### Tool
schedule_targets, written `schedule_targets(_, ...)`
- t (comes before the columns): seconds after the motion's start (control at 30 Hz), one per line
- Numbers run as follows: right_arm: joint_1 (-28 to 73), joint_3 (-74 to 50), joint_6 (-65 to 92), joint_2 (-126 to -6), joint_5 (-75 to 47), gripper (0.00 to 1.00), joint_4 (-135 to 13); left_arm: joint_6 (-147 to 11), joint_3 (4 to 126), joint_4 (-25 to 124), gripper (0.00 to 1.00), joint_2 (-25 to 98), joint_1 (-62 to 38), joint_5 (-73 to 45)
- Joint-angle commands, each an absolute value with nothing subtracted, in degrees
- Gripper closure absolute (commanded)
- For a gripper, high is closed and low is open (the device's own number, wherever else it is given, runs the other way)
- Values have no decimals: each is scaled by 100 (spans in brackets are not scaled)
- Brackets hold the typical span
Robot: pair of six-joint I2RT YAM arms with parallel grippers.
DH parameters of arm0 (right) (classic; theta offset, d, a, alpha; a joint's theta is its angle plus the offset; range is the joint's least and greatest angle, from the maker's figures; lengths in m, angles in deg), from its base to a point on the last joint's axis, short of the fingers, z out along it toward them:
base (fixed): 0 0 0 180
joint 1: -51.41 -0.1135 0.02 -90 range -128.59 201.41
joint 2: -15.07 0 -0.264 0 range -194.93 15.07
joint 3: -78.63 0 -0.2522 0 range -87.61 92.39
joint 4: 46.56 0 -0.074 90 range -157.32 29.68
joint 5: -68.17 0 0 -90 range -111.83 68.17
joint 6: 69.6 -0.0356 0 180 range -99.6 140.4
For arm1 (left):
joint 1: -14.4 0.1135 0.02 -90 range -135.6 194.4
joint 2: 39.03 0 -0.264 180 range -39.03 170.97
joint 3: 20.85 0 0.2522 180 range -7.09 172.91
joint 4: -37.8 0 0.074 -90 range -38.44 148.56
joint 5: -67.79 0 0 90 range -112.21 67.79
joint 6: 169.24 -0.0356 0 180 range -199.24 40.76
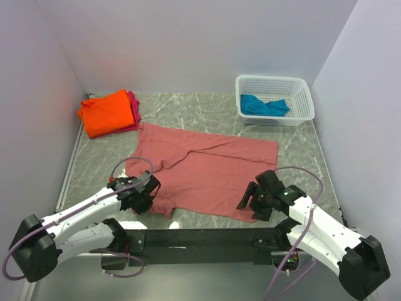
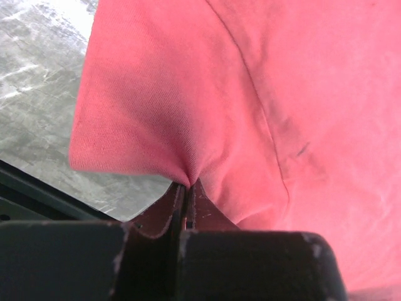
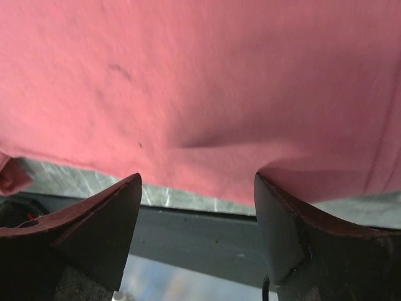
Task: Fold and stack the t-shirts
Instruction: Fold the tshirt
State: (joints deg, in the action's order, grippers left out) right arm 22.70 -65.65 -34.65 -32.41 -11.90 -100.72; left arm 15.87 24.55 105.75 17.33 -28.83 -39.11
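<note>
A salmon-pink t-shirt [image 1: 200, 166] lies spread flat across the middle of the marble table. My left gripper [image 1: 149, 202] is shut on its near left corner, and the cloth [image 2: 188, 125] puckers into the closed jaws of that gripper [image 2: 187, 185]. My right gripper [image 1: 249, 202] stands open at the shirt's near right hem [image 3: 207, 125], its fingers [image 3: 113, 213] wide apart with the hem edge just beyond them and nothing between them. A folded orange t-shirt [image 1: 106, 113] lies on a magenta one [image 1: 133, 106] at the far left. In the basket lies a teal t-shirt [image 1: 263, 105].
A white mesh basket [image 1: 301, 100] stands at the far right against the wall. The table's near edge and the black mounting rail [image 1: 200, 238] run just below both grippers. Walls close in the left, back and right sides.
</note>
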Motion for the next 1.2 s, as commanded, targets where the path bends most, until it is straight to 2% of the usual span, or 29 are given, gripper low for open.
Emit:
schedule_targets(0.0,2091,-6591,-3901,-3124,-1163,22,-10277,1480,2499,10579,99,1512,-2902,-4040)
schedule_targets(0.23,2047,-6150,-3708,-3002,-1427,21,-11234,1366,2499,10438,99,1362,-2902,-4084)
schedule_targets(0.37,2038,-6449,-3831,-2983,-1339,22,-10947,1287,2499,10403,99,1415,-2902,-4119)
schedule_targets(0.47,2047,-6642,-3849,-3220,-1190,33,-10281,1234,2473,10342,99,1450,-2911,-4137)
schedule_targets(0.53,2047,-6731,-3857,-3387,-1277,35,-9962,1190,2473,10210,99,1467,-2894,-4093)
schedule_targets(0.73,2047,-6599,-3690,-3608,-1638,48,-10144,1137,2543,10087,99,1564,-2902,-4084)
schedule_targets(0.77,2047,-6590,-3682,-3590,-1673,61,-10154,1120,2552,10052,99,1573,-2902,-4093)
schedule_targets(0.83,2047,-6564,-3682,-3555,-1734,75,-10259,1085,2640,10069,99,1590,-2902,-4137)
schedule_targets(1.03,2047,-6318,-3532,-3502,-2025,89,-10707,962,2947,10227,99,1687,-2893,-4338)
schedule_targets(1.1,2056,-6204,-3419,-3555,-2033,98,-10778,874,3079,10314,99,1687,-2850,-4435)
schedule_targets(1.17,2056,-6011,-3243,-3764,-2042,100,-10761,673,3176,10306,99,1696,-2736,-4567)
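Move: The t-shirt's near hem, where the open right hand will grip, lies about 2 cm back, 2 cm right and 2 cm below it; the table's front edge is some 6 cm back, straight behind, and the shirt's far right corner about 25 cm ahead, 10 cm right. From the left hand, already pinching the hem's left part, the shirt's far left corner lies roughly 30 cm ahead, 2 cm left; the right grip spot is 37 cm right, 3 cm back. Right hand backs about 2 cm, dips and pinches the near hem; left, still gripping, rises forward 3 cm. ##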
